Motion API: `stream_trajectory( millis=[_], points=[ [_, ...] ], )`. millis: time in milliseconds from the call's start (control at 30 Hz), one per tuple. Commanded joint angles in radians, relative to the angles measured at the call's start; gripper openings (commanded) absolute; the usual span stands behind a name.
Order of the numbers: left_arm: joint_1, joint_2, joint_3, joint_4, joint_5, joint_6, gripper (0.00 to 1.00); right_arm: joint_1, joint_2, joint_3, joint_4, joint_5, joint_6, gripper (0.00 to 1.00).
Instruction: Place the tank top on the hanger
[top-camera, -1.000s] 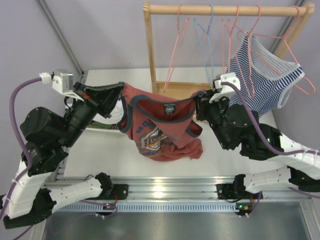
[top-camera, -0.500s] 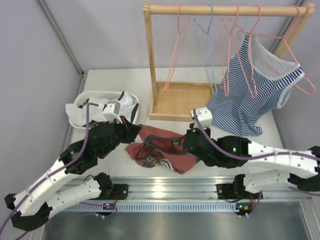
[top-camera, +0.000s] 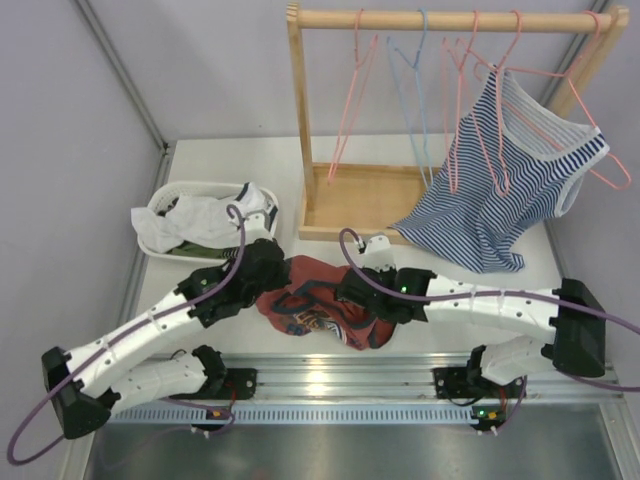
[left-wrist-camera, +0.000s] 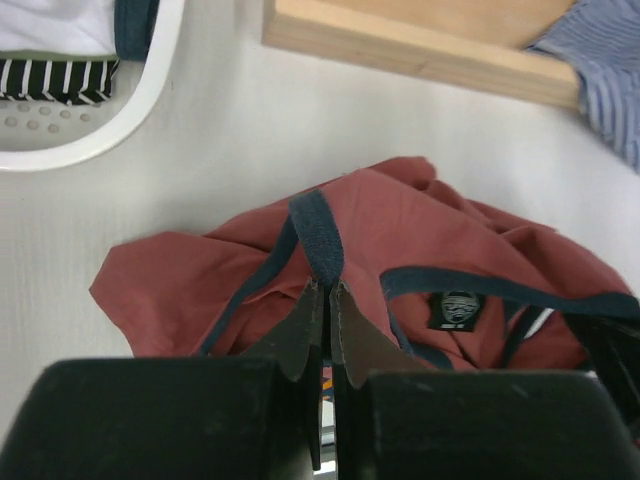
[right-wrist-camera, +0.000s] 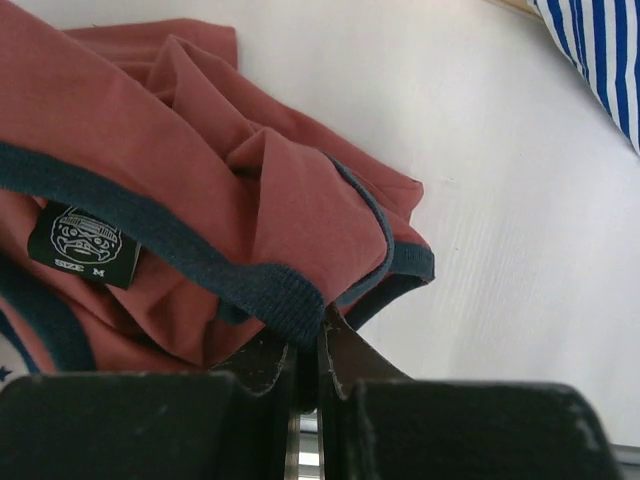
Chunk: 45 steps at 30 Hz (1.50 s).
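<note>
The rust-red tank top (top-camera: 318, 312) lies crumpled on the table between the two arms. My left gripper (top-camera: 276, 281) is low at its left edge, shut on a navy trim strap (left-wrist-camera: 318, 235). My right gripper (top-camera: 347, 294) is at the garment's right side, shut on a fold of navy trim (right-wrist-camera: 285, 300). In the left wrist view the tank top (left-wrist-camera: 400, 230) shows its neck label facing up; in the right wrist view the tank top (right-wrist-camera: 150, 130) is bunched ahead of the fingers. An empty pink hanger (top-camera: 349, 118) hangs on the rack's rail, far from both grippers.
A wooden rack (top-camera: 296, 130) with a tray base (top-camera: 360, 195) stands at the back. It carries a light blue hanger (top-camera: 415, 90) and a blue-and-white striped tank top (top-camera: 500, 180) on pink hangers. A white basket (top-camera: 160, 205) of clothes sits at the back left.
Both arms have come down from holding the tank top spread in the air. The garment now lies bunched on the table, and the grippers have drawn closer together, still shut on it.
</note>
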Motion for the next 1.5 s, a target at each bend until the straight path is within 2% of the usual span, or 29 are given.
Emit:
stream_trajectory(
  millis=[0,167,233,267,333,367,500,633,733,767,933,1233,1467],
  points=[
    [0.005,0.099,0.020,-0.007,-0.035,-0.025,0.00,-0.038,0.031,0.004,0.055,-0.054,-0.049,0.00],
    [0.028,0.185,-0.008,0.059,0.023,-0.028,0.01,-0.067,0.065,-0.010,0.084,-0.079,-0.082,0.05],
    [0.038,0.199,-0.017,0.083,0.037,-0.028,0.04,-0.073,0.068,-0.022,0.104,-0.089,-0.089,0.08],
    [0.039,0.208,-0.017,0.086,0.043,-0.027,0.08,-0.075,0.070,-0.024,0.107,-0.094,-0.092,0.09],
    [0.047,0.209,-0.011,0.091,0.049,-0.019,0.16,-0.076,0.067,-0.024,0.113,-0.103,-0.101,0.16],
    [0.048,0.203,-0.009,0.093,0.053,-0.016,0.24,-0.076,0.064,-0.025,0.121,-0.109,-0.101,0.18],
    [0.051,0.181,0.001,0.073,0.042,0.007,0.39,-0.075,0.028,-0.022,0.138,-0.131,-0.112,0.32],
    [0.053,0.150,0.006,0.053,0.040,0.015,0.45,-0.067,0.013,-0.001,0.126,-0.134,-0.113,0.41],
    [0.053,0.129,0.012,0.030,0.030,0.019,0.50,-0.059,0.001,0.013,0.106,-0.134,-0.109,0.52],
    [0.053,0.123,0.014,0.025,0.027,0.026,0.51,-0.058,-0.010,0.017,0.097,-0.134,-0.107,0.59],
    [0.054,0.080,0.021,-0.004,0.013,0.033,0.54,-0.036,-0.045,0.043,0.061,-0.129,-0.095,0.71],
    [0.054,0.049,0.040,-0.042,-0.006,0.029,0.54,0.033,-0.119,0.134,0.052,-0.167,-0.138,0.73],
    [0.053,0.005,0.089,-0.094,-0.024,0.035,0.54,0.083,-0.174,0.318,0.054,-0.206,-0.239,0.74]
  ],
)
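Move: About 8 cm right of the left hand, 4 cm back and 8 cm below lies the middle of the crumpled tank top, still gripped at one shoulder strap. The white basket is some 20 cm left and 15 cm ahead of that hand, and the wooden rack base about 19 cm right and 18 cm ahead. From the right hand, gripping the other strap, the tank top's middle is roughly 6 cm left, 2 cm back and 4 cm below. Sinking about 6 cm with a slight forward tip, the left hand lowers its strap towards the table, opens halfway to let go, then rises some 4 cm. The right hand sinks about 3 cm, opens wide to release its strap, then lifts off 11 cm, swinging left and somewhat back over the tank top while it rolls and turns counter-clockwise. ##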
